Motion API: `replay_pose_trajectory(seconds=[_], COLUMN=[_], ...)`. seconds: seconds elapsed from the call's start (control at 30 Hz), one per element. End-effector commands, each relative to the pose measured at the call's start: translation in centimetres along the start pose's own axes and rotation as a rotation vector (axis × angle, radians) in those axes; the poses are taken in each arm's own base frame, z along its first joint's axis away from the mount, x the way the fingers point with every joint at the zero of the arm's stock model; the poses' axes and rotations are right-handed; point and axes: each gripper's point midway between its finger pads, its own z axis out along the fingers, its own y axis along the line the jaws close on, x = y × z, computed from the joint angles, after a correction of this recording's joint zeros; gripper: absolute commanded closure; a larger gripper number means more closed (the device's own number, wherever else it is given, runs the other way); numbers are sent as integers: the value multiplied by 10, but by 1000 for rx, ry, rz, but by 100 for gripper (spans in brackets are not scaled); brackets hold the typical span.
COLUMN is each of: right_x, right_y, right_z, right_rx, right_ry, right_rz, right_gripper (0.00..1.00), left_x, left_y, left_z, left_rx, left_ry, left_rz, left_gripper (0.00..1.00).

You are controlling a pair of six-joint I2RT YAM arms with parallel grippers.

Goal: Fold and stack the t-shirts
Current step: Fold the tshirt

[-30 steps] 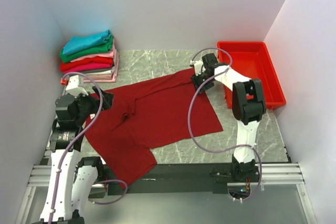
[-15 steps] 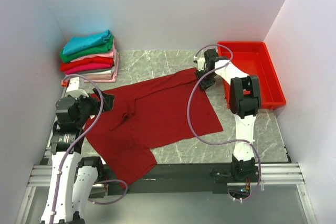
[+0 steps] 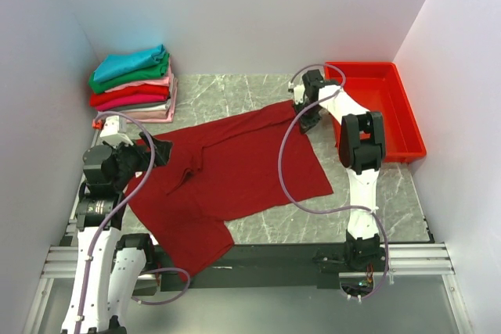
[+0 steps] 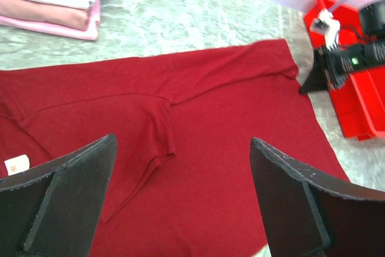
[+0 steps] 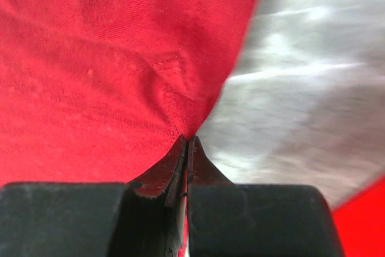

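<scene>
A large dark red t-shirt (image 3: 235, 170) lies spread over the marble table, its sleeve folded in near the middle (image 4: 157, 142) and its white neck label (image 4: 16, 164) at the left. My right gripper (image 3: 304, 123) is at the shirt's far right corner, shut with the hem pinched between its tips (image 5: 187, 139); the cloth (image 5: 90, 58) bunches just ahead of them. My left gripper (image 3: 160, 149) hovers over the shirt's left side, wide open (image 4: 183, 142) with nothing between its fingers. Several folded t-shirts (image 3: 133, 84) sit stacked at the far left, teal on top.
A rigid red plastic tray (image 3: 372, 95) stands at the far right, just beyond my right gripper, and shows at the right edge of the left wrist view (image 4: 361, 100). White walls close in on three sides. Bare marble (image 5: 301, 88) lies right of the shirt's corner.
My right gripper has shifted slightly toward the far right corner of the dark red shirt and closed on its hem. The left arm has stayed put, still open.
</scene>
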Motion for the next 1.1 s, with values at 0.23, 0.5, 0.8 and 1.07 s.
replay_pose_trajectory(seconds=[0.23,0.5,0.8,1.07], right_x=[-81,-85,-84,-1], right_y=[-99,-95,18,112], right_z=[-40,-45,-123,-196], right_rx=[353,314,-51,-400], right_ry=[-194,-202,-346,-632], right_rz=[76,-1,-342,-815], right_gripper=[100,45,28,28], left_x=[3,11,82,193], left_y=[-40,-74,-134,-161], left_z=[11,26,9,-62], left_rx=[259,385,440,345], left_ry=[66,197,468,800], left_rz=[31,56,205,238], left_gripper=[9,12,21,33])
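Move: The t-shirt's far right edge is already pinched in the right hand. It is to go to the strip of table beside the bin's left wall, about 10 cm ahead and 6 cm right, at roughly the same height; the red bin's middle is about 5 cm ahead and 22 cm right. The near sleeve's end lies some 26 cm back, 18 cm right and 24 cm below the left hand, with the shirt's middle 4 cm ahead and 19 cm right of that hand. The t-shirt's pinched edge is pulled forward and somewhat right by the right hand, about 10 cm and rising a little, towards the bin's left wall; the fingers then open wide, let go, and the hand sweeps back, up and left over the shirt, turning counter-clockwise. Towards the near sleeve the left hand swings right, then back and down, some 20 cm sideways, turning about 50 degrees clockwise and tipping down, its still-open fingers narrowing partway. ##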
